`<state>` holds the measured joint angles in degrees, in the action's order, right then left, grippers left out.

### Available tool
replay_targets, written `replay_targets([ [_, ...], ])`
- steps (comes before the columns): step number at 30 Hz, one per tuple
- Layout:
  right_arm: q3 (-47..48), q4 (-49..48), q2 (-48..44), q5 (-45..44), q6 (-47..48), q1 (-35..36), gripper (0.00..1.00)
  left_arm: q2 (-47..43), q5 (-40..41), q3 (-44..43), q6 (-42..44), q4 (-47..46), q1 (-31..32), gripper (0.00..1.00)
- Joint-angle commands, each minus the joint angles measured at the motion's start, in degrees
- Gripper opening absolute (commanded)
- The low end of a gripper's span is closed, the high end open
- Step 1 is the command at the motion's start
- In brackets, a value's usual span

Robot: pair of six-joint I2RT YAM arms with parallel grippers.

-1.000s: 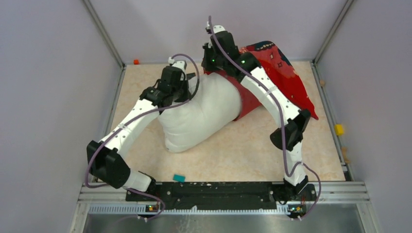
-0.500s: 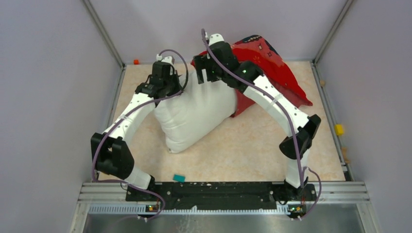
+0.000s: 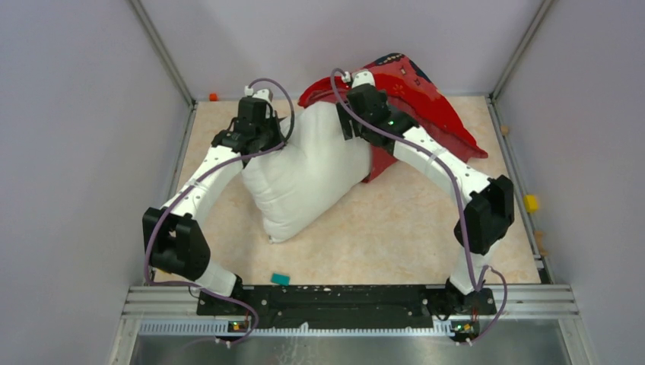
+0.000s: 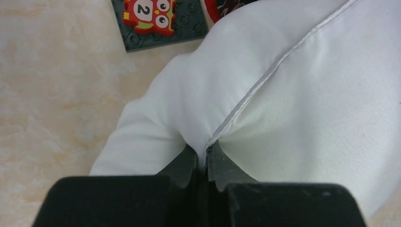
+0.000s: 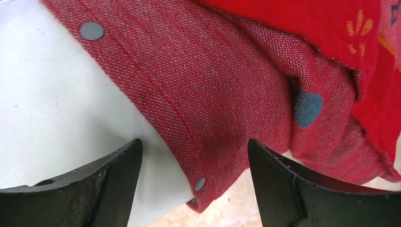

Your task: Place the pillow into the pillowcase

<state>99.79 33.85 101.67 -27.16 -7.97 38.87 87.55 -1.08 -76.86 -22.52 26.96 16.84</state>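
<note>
The plump white pillow (image 3: 308,175) lies diagonally mid-table, its far end tucked into the mouth of the red pillowcase (image 3: 426,99) bunched at the back right. My left gripper (image 3: 262,144) is shut on the pillow's piped seam (image 4: 246,94) at its far left corner; the wrist view shows white fabric pinched between the dark fingers (image 4: 189,163). My right gripper (image 5: 195,156) hangs open over the case's snap-buttoned hem (image 5: 203,127) where it overlaps the pillow (image 5: 61,104), gripping nothing. In the top view it sits at the case mouth (image 3: 357,125).
A dark tile with a red owl and a "2" (image 4: 156,16) lies on the table beyond the pillow corner. A small teal block (image 3: 281,279) sits near the front rail, an orange piece (image 3: 214,96) at the back left, a yellow one (image 3: 531,203) at the right edge.
My right gripper has let go of the pillowcase edge, opened wide and shifted right along the mouth. The left gripper shifted the pillow corner left and now holds still.
</note>
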Motion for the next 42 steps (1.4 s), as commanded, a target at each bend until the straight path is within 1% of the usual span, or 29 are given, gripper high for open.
replay_targets([
  [1,0.5,-6.3,1.8,-10.9,1.7,0.0,0.78,1.1,0.0,2.6,0.3,3.7,-0.4,0.0],
  [3,-1.1,-8.8,1.4,-12.9,1.5,-0.7,0.73,1.0,0.3,3.3,0.3,3.3,-0.9,0.0],
  [5,-2.3,-11.0,1.1,-14.3,1.6,-1.0,0.63,1.2,0.5,3.9,0.3,3.3,-1.4,0.0],
  [7,-2.1,-12.1,1.3,-15.0,1.6,-1.0,0.46,1.4,0.6,4.6,0.1,2.9,-1.7,0.0],
  [9,-1.0,-11.5,1.5,-15.2,1.1,-1.0,0.27,1.7,2.6,5.5,-0.3,2.2,-2.2,0.0],
  [11,0.2,-11.0,1.9,-14.9,1.5,-1.0,0.12,2.1,3.2,6.4,-0.9,1.5,-2.4,0.0],
  [12,1.3,-10.4,2.4,-14.9,1.8,-1.0,0.01,2.4,3.4,6.8,-1.1,1.1,-2.5,0.0],
  [16,4.4,-7.6,3.4,-13.2,2.4,-0.7,0.0,2.6,3.7,8.6,-2.2,-0.2,-2.8,0.0],
  [18,4.7,-5.8,2.3,-11.3,1.7,1.5,0.0,3.1,3.0,9.0,-3.0,-1.0,-3.0,0.0],
  [21,6.8,0.1,0.9,-9.0,-1.5,9.1,0.0,5.5,1.9,7.7,-4.6,-1.7,-3.4,0.0],
  [23,7.4,2.8,0.3,-8.9,-4.1,17.4,0.0,8.5,1.4,6.0,-5.9,-2.2,-4.1,0.0],
  [24,7.3,3.3,0.1,-8.5,-5.3,20.3,0.0,10.1,-0.8,4.8,-6.5,-2.2,-4.4,0.0],
  [26,6.3,4.1,0.3,-6.5,-8.2,23.4,0.0,12.9,-3.1,2.5,-7.7,-1.9,-5.3,0.0],
  [27,5.1,4.1,0.4,-5.0,-9.6,23.5,0.0,14.0,-3.9,1.4,-8.1,-1.7,-5.6,0.0],
  [29,1.7,3.8,0.5,-5.1,-10.7,22.7,0.0,15.4,-4.4,-0.4,-8.6,-1.6,-6.0,0.0],
  [30,0.6,4.1,0.6,-4.0,-11.4,21.6,0.0,15.9,-4.5,-1.2,-8.5,-3.3,-6.5,0.0],
  [32,-2.4,2.6,-0.6,-1.8,-12.0,19.4,0.0,17.0,-4.9,-4.0,-8.2,-0.9,-8.1,0.0],
  [34,-4.5,1.3,-2.0,0.3,-11.7,16.7,0.0,18.1,-8.6,-6.6,-6.7,-0.9,-9.7,0.0],
  [36,-3.3,2.1,-1.9,1.2,-11.4,15.0,0.0,19.5,-12.2,-10.6,-5.2,1.0,-10.2,0.06],
  [37,-2.3,2.4,-1.6,1.2,-10.9,14.9,0.0,19.7,-12.7,-12.2,-4.7,2.4,-10.1,0.12],
  [38,-1.1,2.5,-1.4,1.4,-10.3,14.8,0.0,19.3,-13.2,-12.9,-4.2,2.7,-10.1,0.2],
  [39,0.0,2.8,-0.7,1.2,-9.9,14.8,0.0,18.4,-13.4,-13.2,-3.7,2.9,-10.1,0.31],
  [40,1.4,3.5,0.0,0.7,-9.6,14.8,0.0,17.0,-13.1,-13.1,-3.3,3.1,-10.1,0.4],
  [42,4.9,5.1,1.9,0.7,-9.6,13.9,0.0,13.5,-11.8,-12.3,-2.3,3.5,-10.1,0.65],
])
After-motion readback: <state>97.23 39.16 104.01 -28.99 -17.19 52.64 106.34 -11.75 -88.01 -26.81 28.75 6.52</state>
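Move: The right hand, fingers open, has the pillowcase's hem about 3 cm ahead, 2 cm to its right and nearly level; the pillow's middle lies some 9 cm left, 9 cm back and 12 cm below, the case's bulk about 14 cm right, 8 cm ahead and 18 cm below. The left hand already pinches the pillow's edge; the owl plate lies 9 cm ahead, 1 cm left and 19 cm below, the case's left corner 11 cm ahead, 4 cm right and 15 cm below. Forward and slightly right, the right hand slips its fingers over the hem and shuts on it, then hauls it left and back over the pillow, some 15 cm each way, sinking and finally easing partway forward and right. The left hand lowers the pinched pillow edge about 11 cm, drifting left, then pushes forward towards the owl plate, rising again as its fingers open about halfway. ##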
